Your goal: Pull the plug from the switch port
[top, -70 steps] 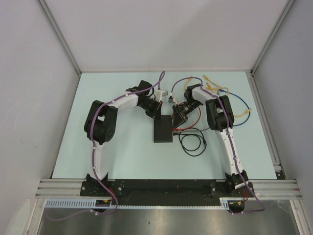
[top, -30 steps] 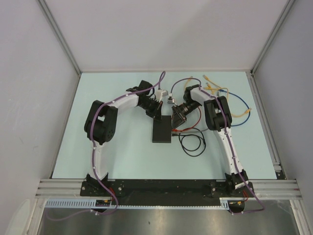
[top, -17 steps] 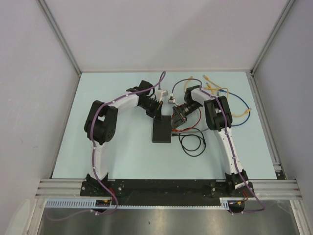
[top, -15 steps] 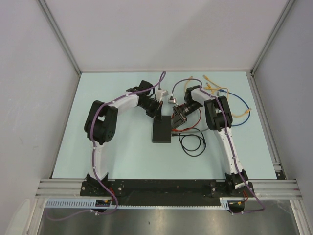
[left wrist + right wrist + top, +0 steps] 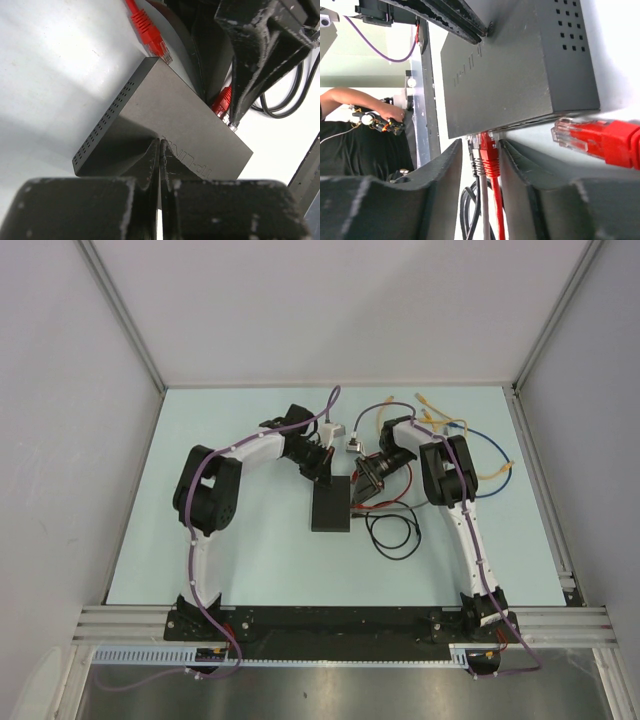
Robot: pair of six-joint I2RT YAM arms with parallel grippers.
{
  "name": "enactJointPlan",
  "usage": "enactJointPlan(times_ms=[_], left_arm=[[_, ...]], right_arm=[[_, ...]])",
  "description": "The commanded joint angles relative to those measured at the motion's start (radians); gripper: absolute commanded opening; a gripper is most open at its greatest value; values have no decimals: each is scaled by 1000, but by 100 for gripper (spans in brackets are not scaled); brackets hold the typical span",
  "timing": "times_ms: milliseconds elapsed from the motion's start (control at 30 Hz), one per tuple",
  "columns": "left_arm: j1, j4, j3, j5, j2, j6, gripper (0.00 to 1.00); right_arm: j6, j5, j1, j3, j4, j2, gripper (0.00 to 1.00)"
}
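The switch (image 5: 331, 505) is a flat black box lying mid-table. My left gripper (image 5: 322, 473) is shut, its tips (image 5: 160, 143) pressing down on the switch's top (image 5: 170, 120). A red plug (image 5: 489, 150) sits in a port on the switch's side (image 5: 520, 75), with a grey-booted plug (image 5: 479, 159) right beside it. My right gripper (image 5: 481, 145) is open, one finger on each side of the two plugs; the finger (image 5: 520, 170) beside the red plug is close to it, and the other stands slightly apart. From the left wrist, the red plug (image 5: 222, 101) shows beside the right fingers (image 5: 250, 65).
A loose red plug (image 5: 595, 137) lies free by the switch's corner (image 5: 150, 30). A black cable coil (image 5: 392, 532) lies right of the switch. Blue and yellow cables (image 5: 480, 450) lie at the back right. A person (image 5: 350, 105) stands beyond the table's near edge.
The right gripper has shifted slightly along the switch's side and its jaws have widened a little. The left gripper stays shut on top of the switch.
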Motion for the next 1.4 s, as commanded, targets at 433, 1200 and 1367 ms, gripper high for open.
enactJointPlan(times_ms=[433,1200,1367], left_arm=[[-24,-3,-4,-67,0,52,0],[-26,2,-10,-80,4,54,0],[-26,5,-8,-77,9,55,0]], right_arm=[[78,257,26,40,-39,66,33],[118,441,48,60,-36,-6,2],[75,510,18,73,-62,-43,0]])
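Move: The seated red plug lies just off the right fingertips, about 1 cm left, 1 cm back and 1 cm lower; the switch's middle is some 6 cm left and 1 cm back. A dark plug sits about 3 cm back and 1 cm left, the loose red plug some 6 cm ahead, level sideways. From the left hand, the seated plug is roughly 6 cm back, 6 cm right and 2 cm down. Right fingertips sink under 1 cm, tipping down some 10 degrees, and pinch the red plug; left keeps on switch. ##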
